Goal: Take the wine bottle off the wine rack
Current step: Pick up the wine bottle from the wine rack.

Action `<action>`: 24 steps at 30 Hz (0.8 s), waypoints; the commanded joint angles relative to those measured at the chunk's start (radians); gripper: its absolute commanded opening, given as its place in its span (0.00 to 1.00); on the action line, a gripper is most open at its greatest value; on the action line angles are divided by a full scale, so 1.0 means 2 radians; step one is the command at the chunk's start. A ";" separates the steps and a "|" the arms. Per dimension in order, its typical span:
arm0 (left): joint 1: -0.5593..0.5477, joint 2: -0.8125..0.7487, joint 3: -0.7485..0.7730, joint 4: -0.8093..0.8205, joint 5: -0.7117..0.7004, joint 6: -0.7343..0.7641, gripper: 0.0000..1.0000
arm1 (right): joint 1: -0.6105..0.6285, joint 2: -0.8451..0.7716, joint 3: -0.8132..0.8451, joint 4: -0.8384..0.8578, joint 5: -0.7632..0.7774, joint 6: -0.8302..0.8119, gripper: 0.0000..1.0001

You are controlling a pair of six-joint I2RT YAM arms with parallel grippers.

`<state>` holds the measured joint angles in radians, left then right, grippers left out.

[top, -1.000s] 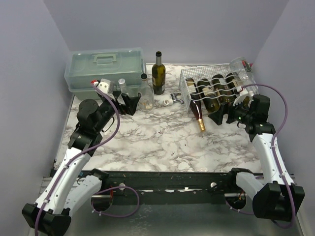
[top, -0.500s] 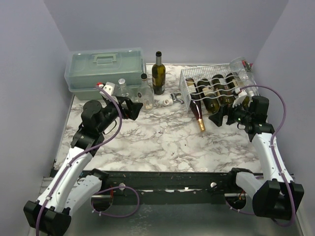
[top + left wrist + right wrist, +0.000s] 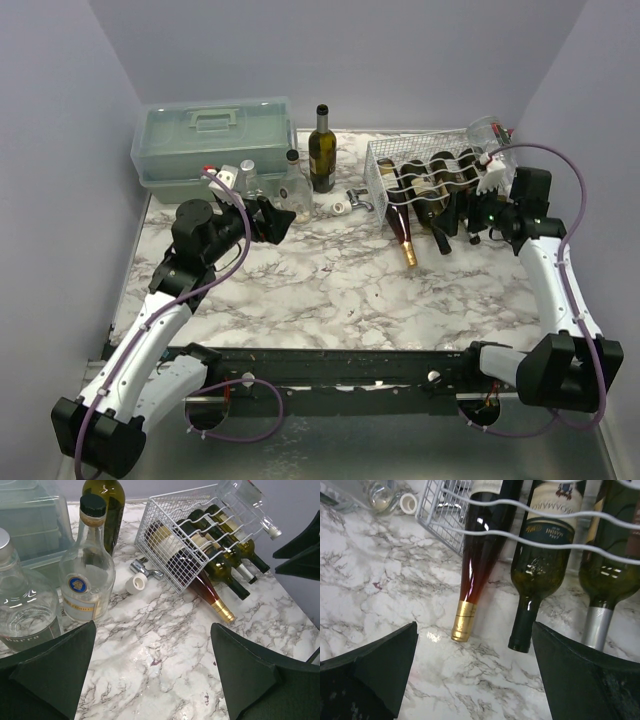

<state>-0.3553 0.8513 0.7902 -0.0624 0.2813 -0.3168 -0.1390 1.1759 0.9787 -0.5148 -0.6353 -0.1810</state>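
The white wire wine rack (image 3: 425,175) stands at the back right with several wine bottles lying in its cradles, necks pointing toward me. An amber wine bottle with a gold cap (image 3: 470,575) sticks out farthest, next to a dark green bottle (image 3: 540,575) and a silver-capped one (image 3: 597,615). My right gripper (image 3: 462,222) hovers open just in front of these necks; in the right wrist view the right gripper (image 3: 475,630) frames the gold cap and the black neck, touching neither. My left gripper (image 3: 272,222) is open over bare marble, with the left gripper (image 3: 152,630) holding nothing.
A clear bottle (image 3: 492,140) lies on top of the rack. A pale green toolbox (image 3: 215,135), two clear bottles (image 3: 87,575) (image 3: 20,605) and an upright dark bottle (image 3: 321,150) stand at the back left. A white plastic fitting (image 3: 136,584) and a metal piece (image 3: 142,570) lie mid-table.
My right gripper has shifted slightly toward the rack's bottle necks. The left arm has come down a little near the clear bottles. Both stayed open.
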 commanded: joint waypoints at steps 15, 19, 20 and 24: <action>0.002 -0.012 -0.004 0.003 0.015 -0.003 0.99 | -0.013 0.103 0.197 -0.088 0.148 -0.027 0.99; 0.002 -0.011 -0.005 0.003 0.014 -0.002 0.99 | -0.027 0.125 0.212 -0.083 0.161 -0.038 0.99; 0.002 -0.011 -0.005 0.003 0.014 -0.002 0.99 | -0.031 0.130 0.214 -0.080 0.163 -0.041 0.99; 0.002 -0.010 -0.005 0.003 0.015 -0.002 0.99 | -0.049 0.152 0.222 -0.069 0.175 -0.053 0.99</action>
<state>-0.3553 0.8429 0.7902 -0.0624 0.2882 -0.3214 -0.2039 1.4368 1.3834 -0.6556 -0.3431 -0.2466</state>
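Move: The clear bottle, lying neck-down on top of the rack, is some 17 cm ahead of the right hand, 12 cm right and about 4 cm higher. About 8 cm below the hand, the silver-necked bottle lies roughly 9 cm ahead and 3 cm right, the black-necked one 7 cm ahead and 6 cm left. From the left hand the clear bottle is about 22 cm ahead, 55 cm right and a little lower. The open right hand goes right and forward towards the clear bottle, about 11 cm, rising slightly, turning clockwise. ##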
